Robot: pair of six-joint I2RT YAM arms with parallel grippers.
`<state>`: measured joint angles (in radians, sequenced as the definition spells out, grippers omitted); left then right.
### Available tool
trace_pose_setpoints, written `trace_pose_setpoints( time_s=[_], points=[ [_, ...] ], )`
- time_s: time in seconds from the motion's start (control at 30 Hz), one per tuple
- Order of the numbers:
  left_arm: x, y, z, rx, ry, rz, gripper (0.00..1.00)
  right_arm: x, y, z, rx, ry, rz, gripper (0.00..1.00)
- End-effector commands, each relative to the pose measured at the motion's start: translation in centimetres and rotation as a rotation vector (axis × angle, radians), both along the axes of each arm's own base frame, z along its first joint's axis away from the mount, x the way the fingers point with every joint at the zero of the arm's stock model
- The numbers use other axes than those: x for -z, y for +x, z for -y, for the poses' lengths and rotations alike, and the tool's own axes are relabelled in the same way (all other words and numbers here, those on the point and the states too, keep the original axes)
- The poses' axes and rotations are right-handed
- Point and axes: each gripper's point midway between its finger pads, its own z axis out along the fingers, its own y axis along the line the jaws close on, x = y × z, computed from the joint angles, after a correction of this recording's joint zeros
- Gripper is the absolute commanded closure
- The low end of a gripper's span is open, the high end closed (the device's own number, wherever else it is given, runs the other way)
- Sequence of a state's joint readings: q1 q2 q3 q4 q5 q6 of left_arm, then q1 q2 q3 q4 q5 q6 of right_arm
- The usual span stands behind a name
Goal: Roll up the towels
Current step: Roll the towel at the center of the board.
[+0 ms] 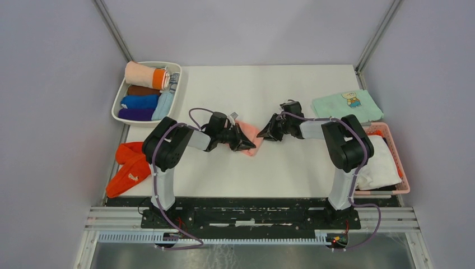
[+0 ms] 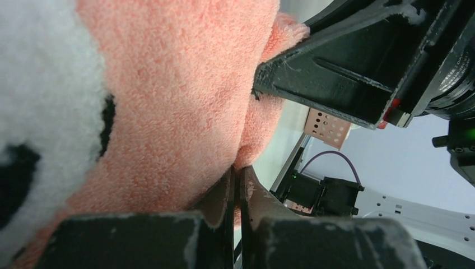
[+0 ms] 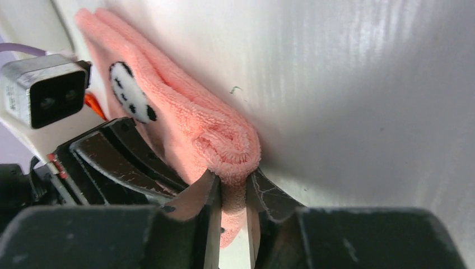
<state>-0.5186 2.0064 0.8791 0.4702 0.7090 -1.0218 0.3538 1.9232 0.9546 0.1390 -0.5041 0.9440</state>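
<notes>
A pale pink towel [image 1: 251, 136] with a panda print lies partly rolled at the middle of the table, between both grippers. My left gripper [image 1: 242, 143] is shut on it from the left; in the left wrist view its jaws [image 2: 240, 171] pinch a thin edge of the pink towel [image 2: 179, 84]. My right gripper [image 1: 264, 134] comes in from the right. In the right wrist view it [image 3: 232, 184] is closing on the rolled end of the pink towel [image 3: 190, 117]. A red-orange towel [image 1: 129, 167] lies crumpled at the table's left edge.
A white tray [image 1: 120, 100] at the back left holds several rolled cloths. A mint-green cloth with a bear print [image 1: 346, 105] lies at the back right. A pink basket [image 1: 394, 147] on the right holds a white cloth [image 1: 380, 162].
</notes>
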Motion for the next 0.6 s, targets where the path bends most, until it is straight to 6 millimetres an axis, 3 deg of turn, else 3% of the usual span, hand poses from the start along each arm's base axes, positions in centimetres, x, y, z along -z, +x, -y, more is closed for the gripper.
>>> trace_pose_setpoints(
  time_s=[0.0, 0.2, 0.4, 0.57],
  points=[
    [1.1, -0.5, -0.8, -0.034, 0.067, -0.035, 0.92, 0.9, -0.9, 2.1, 0.010, -0.199, -0.052, 0.79],
    [-0.1, -1.0, -1.4, -0.029, 0.196, 0.065, 0.70, -0.2, -1.5, 4.0, 0.046, -0.409, -0.103, 0.97],
    [-3.4, -0.8, -2.4, -0.071, 0.461, 0.303, 0.49, -1.0, -2.3, 4.7, 0.081, -0.494, -0.168, 1.00],
    [-7.0, -1.0, -1.8, -0.096, 0.707, 0.595, 0.41, -1.1, -2.6, 4.5, 0.084, -0.498, -0.209, 1.00]
  ],
)
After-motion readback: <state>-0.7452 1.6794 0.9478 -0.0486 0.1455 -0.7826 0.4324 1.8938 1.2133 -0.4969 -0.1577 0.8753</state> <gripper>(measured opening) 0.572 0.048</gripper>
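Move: Between the right hand's parted fingertips, practically at its hand point, sits the towel's rolled edge; the panda patch lies about 6 cm to the left of that hand and 1 cm farther out, slightly lower. The left hand still pinches the near part of the towel, with that rolled edge about 5 cm ahead and 1 cm to its right, the near corner some 3 cm back, 1 cm left and a little lower. Closing on the rolled edge, the right fingers pinch the towel and draw it about 3 cm to the right and 2 cm back at nearly constant height, the wrist tilting some 25 degrees to point more steeply down. The left fingers open and let go of the near part, then that hand lifts nearly 4 cm and backs off about 2 cm, its fingertips also tilting down. ##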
